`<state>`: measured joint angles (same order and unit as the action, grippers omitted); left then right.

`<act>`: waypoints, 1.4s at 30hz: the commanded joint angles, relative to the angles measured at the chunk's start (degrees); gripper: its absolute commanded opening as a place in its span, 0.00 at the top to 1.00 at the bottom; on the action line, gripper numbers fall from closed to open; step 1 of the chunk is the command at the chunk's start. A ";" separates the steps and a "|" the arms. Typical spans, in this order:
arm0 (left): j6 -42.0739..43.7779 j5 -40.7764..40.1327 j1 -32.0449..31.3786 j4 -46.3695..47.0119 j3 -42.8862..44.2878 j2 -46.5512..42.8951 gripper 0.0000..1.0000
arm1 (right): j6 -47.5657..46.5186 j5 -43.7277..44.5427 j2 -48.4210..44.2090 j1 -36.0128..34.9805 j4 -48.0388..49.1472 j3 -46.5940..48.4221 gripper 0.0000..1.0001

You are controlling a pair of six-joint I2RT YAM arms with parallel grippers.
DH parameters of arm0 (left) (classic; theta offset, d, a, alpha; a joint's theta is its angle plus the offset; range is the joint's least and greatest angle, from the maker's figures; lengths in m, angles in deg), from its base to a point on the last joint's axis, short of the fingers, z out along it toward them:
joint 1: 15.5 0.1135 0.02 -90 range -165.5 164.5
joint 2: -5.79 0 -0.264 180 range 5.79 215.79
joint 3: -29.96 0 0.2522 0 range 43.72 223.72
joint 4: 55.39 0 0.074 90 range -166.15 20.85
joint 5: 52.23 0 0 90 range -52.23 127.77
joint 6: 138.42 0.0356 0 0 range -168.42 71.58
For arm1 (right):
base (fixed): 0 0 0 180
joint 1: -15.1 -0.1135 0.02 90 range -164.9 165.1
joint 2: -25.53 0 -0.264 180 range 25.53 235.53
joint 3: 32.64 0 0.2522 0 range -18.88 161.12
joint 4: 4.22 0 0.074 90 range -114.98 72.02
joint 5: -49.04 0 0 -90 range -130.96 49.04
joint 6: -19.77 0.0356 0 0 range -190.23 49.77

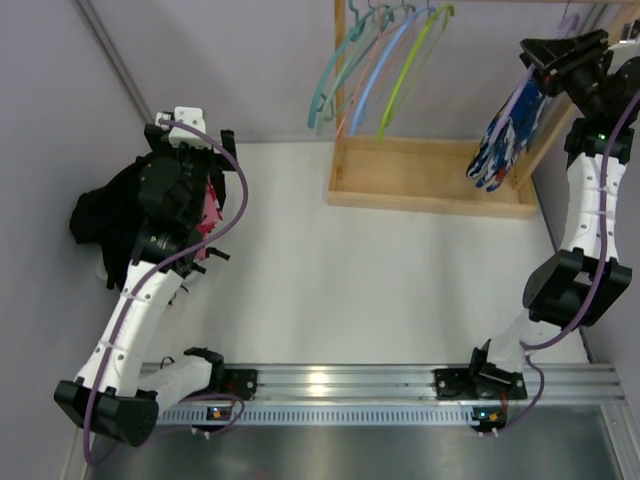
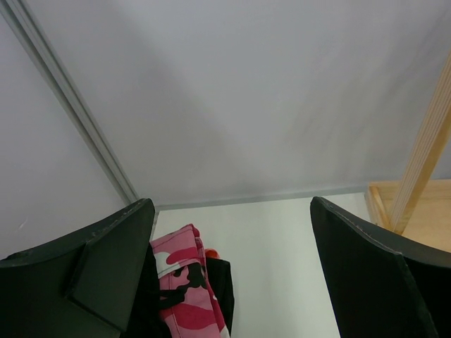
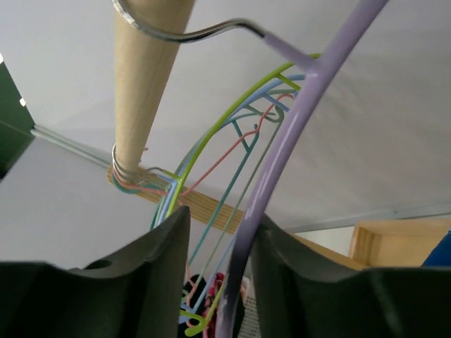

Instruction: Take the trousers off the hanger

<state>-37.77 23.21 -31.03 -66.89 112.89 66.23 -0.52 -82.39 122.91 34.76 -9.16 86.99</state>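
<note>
The blue-and-white trousers (image 1: 508,135) hang from a purple hanger (image 3: 282,162) whose wire hook sits over the wooden rod (image 3: 144,84) at the far right. My right gripper (image 1: 542,55) is up at that hanger; in the right wrist view its jaws (image 3: 224,215) stand narrowly apart around the hanger's arm, which lies against the right finger. The pink-red camouflage trousers (image 2: 184,282) and the black trousers (image 1: 105,215) lie piled at the far left. My left gripper (image 2: 231,204) is wide open and empty high above that pile, and it also shows in the top view (image 1: 195,140).
Several empty coloured hangers (image 1: 380,70) hang on the rod at the back middle. The wooden rack base (image 1: 430,180) lies under them, with an upright post (image 2: 423,162) at its side. Grey walls close in at left, back and right.
</note>
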 commanded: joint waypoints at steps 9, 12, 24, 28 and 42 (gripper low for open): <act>0.24 -0.02 -0.29 1.08 -0.52 0.73 0.01 | 5.51 -0.49 -3.07 -2.08 17.26 2.33 1.00; 0.07 0.06 -0.29 0.99 -0.79 0.82 0.01 | 8.15 -0.85 -4.13 -2.00 23.94 2.50 1.00; 0.16 4.79 -0.29 1.16 -1.57 -0.76 0.01 | 10.97 -1.02 -8.61 -2.43 26.78 0.41 1.00; 1.47 16.35 -0.29 6.43 -6.93 -5.15 0.01 | 12.64 -2.07 -13.26 -2.61 26.95 -6.35 1.00; 10.44 33.13 -8.44 7.84 -17.92 -7.19 0.01 | 16.07 -11.21 -27.15 -4.36 24.05 -24.55 1.00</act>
<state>-31.45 54.07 -35.73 -62.91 96.36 58.93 16.37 -91.18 101.03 31.64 4.34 62.36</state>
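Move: The purple hanger's gripped shoulder lies almost between the right fingers, about 1 cm ahead, 2 cm left and 1 cm lower. The trousers hang on it, roughly 3 cm ahead, level sideways, 15 cm below; the rail is some 5 cm ahead, straight above by 8 cm. The green hanger is about 20 cm left, 2 cm back, 4 cm lower. From the left hand the shoulder lies roughly 12 cm ahead, 53 cm right, 6 cm higher. Right fingers pinch the purple hanger, lift about 3 cm, draw 12 back and leftward; left hand swings right. ##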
